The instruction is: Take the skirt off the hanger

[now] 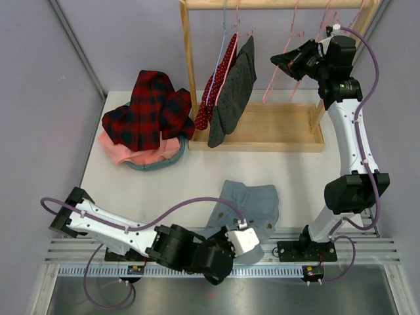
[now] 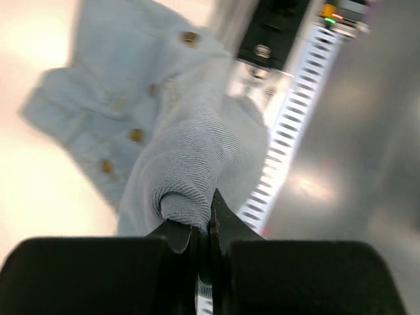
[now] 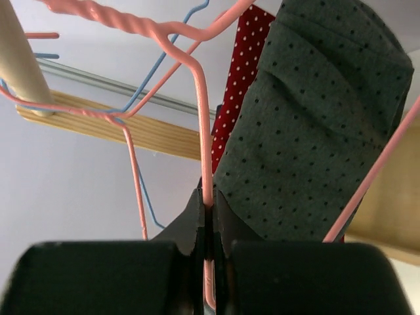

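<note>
The pale denim skirt (image 1: 252,202) is held up by my left gripper at the table's front edge, off any hanger. My left gripper (image 1: 231,243) is shut on a fold of it; the left wrist view shows the jaws (image 2: 203,226) pinching the denim skirt (image 2: 177,151) over the front rail. My right gripper (image 1: 281,63) is up at the rack, shut on the wire of an empty pink hanger (image 1: 271,84). In the right wrist view the pink hanger (image 3: 204,131) runs straight between the closed gripper (image 3: 207,205).
A wooden rack (image 1: 262,139) stands at the back with a grey dotted garment (image 1: 235,92) and a red dotted one (image 1: 213,98) hanging on it, both close to my right gripper (image 3: 315,131). A pile of red plaid and pink clothes (image 1: 147,118) lies at the back left.
</note>
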### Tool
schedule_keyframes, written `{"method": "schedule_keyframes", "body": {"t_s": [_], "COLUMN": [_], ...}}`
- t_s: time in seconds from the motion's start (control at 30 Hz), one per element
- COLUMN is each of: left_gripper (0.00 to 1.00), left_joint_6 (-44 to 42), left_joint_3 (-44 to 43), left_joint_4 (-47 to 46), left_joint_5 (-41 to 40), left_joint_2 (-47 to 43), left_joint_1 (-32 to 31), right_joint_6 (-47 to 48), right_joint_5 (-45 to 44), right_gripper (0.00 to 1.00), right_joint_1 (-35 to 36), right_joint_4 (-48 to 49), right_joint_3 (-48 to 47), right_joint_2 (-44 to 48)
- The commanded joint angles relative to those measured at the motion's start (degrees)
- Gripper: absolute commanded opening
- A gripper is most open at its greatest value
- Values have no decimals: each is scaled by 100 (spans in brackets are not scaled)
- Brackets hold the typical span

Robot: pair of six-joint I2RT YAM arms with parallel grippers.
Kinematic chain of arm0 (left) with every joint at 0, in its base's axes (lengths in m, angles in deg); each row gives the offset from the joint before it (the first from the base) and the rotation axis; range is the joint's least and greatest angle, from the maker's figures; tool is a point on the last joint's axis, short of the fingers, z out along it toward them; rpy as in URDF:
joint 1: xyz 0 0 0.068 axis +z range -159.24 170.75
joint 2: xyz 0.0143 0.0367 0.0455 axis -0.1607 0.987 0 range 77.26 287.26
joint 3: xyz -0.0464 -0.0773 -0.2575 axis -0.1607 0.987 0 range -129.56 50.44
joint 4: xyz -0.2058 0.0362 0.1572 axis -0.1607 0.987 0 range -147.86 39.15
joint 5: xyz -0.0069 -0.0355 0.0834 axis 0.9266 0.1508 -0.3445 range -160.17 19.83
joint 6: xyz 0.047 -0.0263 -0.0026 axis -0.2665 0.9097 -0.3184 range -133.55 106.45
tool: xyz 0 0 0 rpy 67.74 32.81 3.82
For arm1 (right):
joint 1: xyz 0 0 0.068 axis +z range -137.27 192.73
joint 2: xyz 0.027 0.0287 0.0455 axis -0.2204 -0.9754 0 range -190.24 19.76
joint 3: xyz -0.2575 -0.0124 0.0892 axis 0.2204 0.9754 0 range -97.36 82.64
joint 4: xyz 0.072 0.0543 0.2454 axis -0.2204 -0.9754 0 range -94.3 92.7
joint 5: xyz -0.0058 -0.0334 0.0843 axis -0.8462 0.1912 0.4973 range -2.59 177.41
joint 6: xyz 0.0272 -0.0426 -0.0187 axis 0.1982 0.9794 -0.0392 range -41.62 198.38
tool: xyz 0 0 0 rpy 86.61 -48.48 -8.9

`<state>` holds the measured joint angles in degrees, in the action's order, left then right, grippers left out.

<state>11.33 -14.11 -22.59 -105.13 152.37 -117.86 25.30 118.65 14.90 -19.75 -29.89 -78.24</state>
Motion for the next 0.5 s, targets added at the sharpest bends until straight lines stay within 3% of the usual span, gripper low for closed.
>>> {"method": "schedule_keyframes", "body": {"t_s": [0.0, 0.17, 0.23, 0.27, 0.3, 0.33, 0.4, 0.47], "left_gripper": [0, 0, 0, 0, 0, 0, 0, 0], "left_joint_6": [-1008, -2030, -2686, -2891, -3258, -3445, -3796, -4157], "left_joint_3": [-479, -1154, -1743, -1962, -2330, -2551, -2868, -3282], "left_joint_4": [481, 726, 850, 833, 815, 806, 736, 649], "left_joint_5": [-582, -670, -862, -846, -820, -698, -740, -662], "left_joint_2": [-574, -963, -1042, -1051, -1060, -1025, -894, -640], "left_joint_1": [559, 2053, 2666, 2905, 3160, 3650, 4057, 4760], "right_joint_6": [210, 333, 421, 517, 579, 640, 851, 1044], "right_joint_5": [250, 382, 435, 444, 409, 391, 356, 286], "right_gripper": [0, 2, 28, 46, 77, 88, 98, 99], "right_joint_1": [-7, -7, -15, -7, -15, -15, -7, -7], "right_joint_4": [145, 110, 58, 23, -65, -135, -276, -329], "right_joint_3": [283, 539, 626, 671, 732, 767, 925, 1066], "right_joint_2": [386, 536, 641, 746, 808, 878, 1141, 1457]}}
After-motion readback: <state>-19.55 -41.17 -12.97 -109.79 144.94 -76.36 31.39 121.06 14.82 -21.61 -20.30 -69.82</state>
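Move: The bin heaped with plaid and pink clothes lies some 53 cm ahead of the left gripper, 32 cm to its left and about 12 cm lower. The grey dotted garment hangs about 49 cm straight ahead of it and 11 cm higher; the red dotted garment is 7 cm left of the grey one. From the right gripper, which holds the emptied pink hanger, the rack's bar is about 8 cm ahead and 14 cm above. Keep the denim skirt pinched by its gathered end and sweep the left gripper fast forward about 25 cm, up 20 and left 12, towards the bin, swinging the fingers some 30 degrees counter-clockwise and tipping them up out of their steep downward slant. Meanwhile open the right fingers wide, let go of the pink hanger and draw back about 4 cm, sinking slightly. ##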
